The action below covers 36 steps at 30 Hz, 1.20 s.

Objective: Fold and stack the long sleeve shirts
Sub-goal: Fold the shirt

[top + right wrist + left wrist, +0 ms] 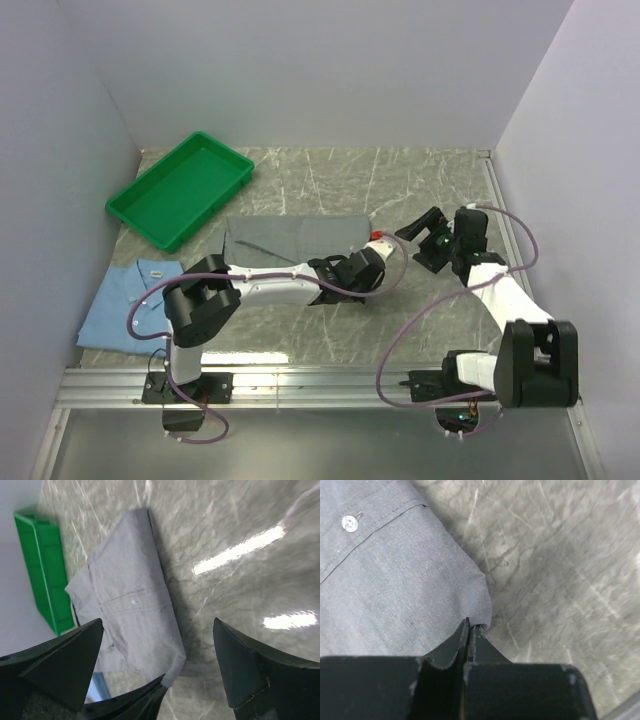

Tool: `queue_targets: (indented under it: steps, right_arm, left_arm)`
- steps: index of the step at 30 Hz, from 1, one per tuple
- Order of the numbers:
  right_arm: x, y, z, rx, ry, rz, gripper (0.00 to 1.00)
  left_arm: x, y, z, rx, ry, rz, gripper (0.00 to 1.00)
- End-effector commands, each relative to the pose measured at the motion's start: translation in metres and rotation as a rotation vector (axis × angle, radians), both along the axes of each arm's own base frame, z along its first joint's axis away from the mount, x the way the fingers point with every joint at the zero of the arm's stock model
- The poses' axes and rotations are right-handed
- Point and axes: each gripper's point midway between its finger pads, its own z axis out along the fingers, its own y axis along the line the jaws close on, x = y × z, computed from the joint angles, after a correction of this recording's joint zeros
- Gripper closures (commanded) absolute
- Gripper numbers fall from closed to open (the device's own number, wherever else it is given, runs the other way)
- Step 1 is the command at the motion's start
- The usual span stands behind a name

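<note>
The grey long sleeve shirt (295,240) lies folded into a long rectangle at the table's middle. My left gripper (372,252) is shut on its near right corner; in the left wrist view the jaws (470,626) pinch the cloth tip, with the grey shirt (395,580) and a white button (350,523) beyond. The light blue shirt (125,305) lies flat at the near left. My right gripper (412,248) hovers open just right of the grey shirt. In its wrist view the right gripper (157,625) holds nothing, and the grey shirt (130,610) lies beyond it.
A green plastic tray (180,190) stands at the back left, its rim (45,565) also showing in the right wrist view. The left gripper's fingers (140,700) reach in at the bottom of that view. White walls enclose the marble table on three sides.
</note>
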Motion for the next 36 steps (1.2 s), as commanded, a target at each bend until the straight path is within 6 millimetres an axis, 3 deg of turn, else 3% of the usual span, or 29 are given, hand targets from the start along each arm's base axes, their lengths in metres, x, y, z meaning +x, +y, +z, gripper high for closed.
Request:
queue_targets:
  steps: [1, 9, 14, 25, 28, 31, 32, 34, 35, 36]
  right_arm:
    - [0.01, 0.02, -0.004, 0.11, -0.045, 0.089, 0.04]
    - [0.016, 0.047, -0.041, 0.202, 0.019, 0.239, 0.04]
    - [0.011, 0.074, -0.065, 0.22, 0.06, 0.339, 0.07]
    - [0.013, 0.126, -0.085, 0.223, 0.063, 0.523, 0.24]
    - [0.016, 0.131, -0.088, 0.216, 0.055, 0.543, 0.36]
    - [0.02, 0.13, -0.089, 0.19, 0.042, 0.553, 0.56]
    - [0.018, 0.129, -0.091, 0.179, 0.062, 0.563, 0.69]
    - [0.026, 0.127, -0.086, 0.129, 0.031, 0.602, 0.81]
    - [0.021, 0.123, -0.089, 0.115, 0.065, 0.61, 0.92]
    - [0.022, 0.12, -0.088, 0.08, 0.049, 0.636, 0.97]
  left_arm:
    - [0.003, -0.011, 0.032, -0.144, 0.002, 0.024, 0.99]
    - [0.002, -0.012, 0.044, -0.201, 0.02, 0.04, 0.99]
    - [0.004, -0.015, 0.047, -0.225, 0.033, 0.063, 1.0]
    - [0.003, -0.026, 0.048, -0.275, 0.087, 0.101, 0.98]
    - [0.003, -0.028, 0.05, -0.292, 0.097, 0.116, 0.96]
    - [0.003, -0.027, 0.054, -0.304, 0.101, 0.132, 0.91]
    - [0.004, -0.026, 0.056, -0.307, 0.096, 0.144, 0.89]
    - [0.004, -0.022, 0.063, -0.321, 0.093, 0.162, 0.75]
    - [0.006, -0.018, 0.065, -0.32, 0.088, 0.178, 0.7]
    - [0.006, -0.015, 0.068, -0.326, 0.088, 0.185, 0.59]
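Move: The right edge of the gray shirt, a bit beyond its middle, is about 12 cm to the left of my right hand, almost level with it in reach (1 cm ahead) and some 10 cm below. The near right corner, held up in my left fingers, is roughly 9 cm back, 9 cm left and 7 cm below; the far right corner is 6 cm ahead, 11 cm left and 11 cm below. From my left hand, the edge spot is about 10 cm ahead, 4 cm left and 3 cm lower. I swing my open right hand about 12 cm left and 10 cm down, dropping first and then sweeping in over the shirt's right edge, turning some 30 degrees counter-clockwise, and close its fingers to pinch the edge cloth. My left hand keeps the near corner, easing up a little and rolling slightly, then opens its fingers to let the corner go. ##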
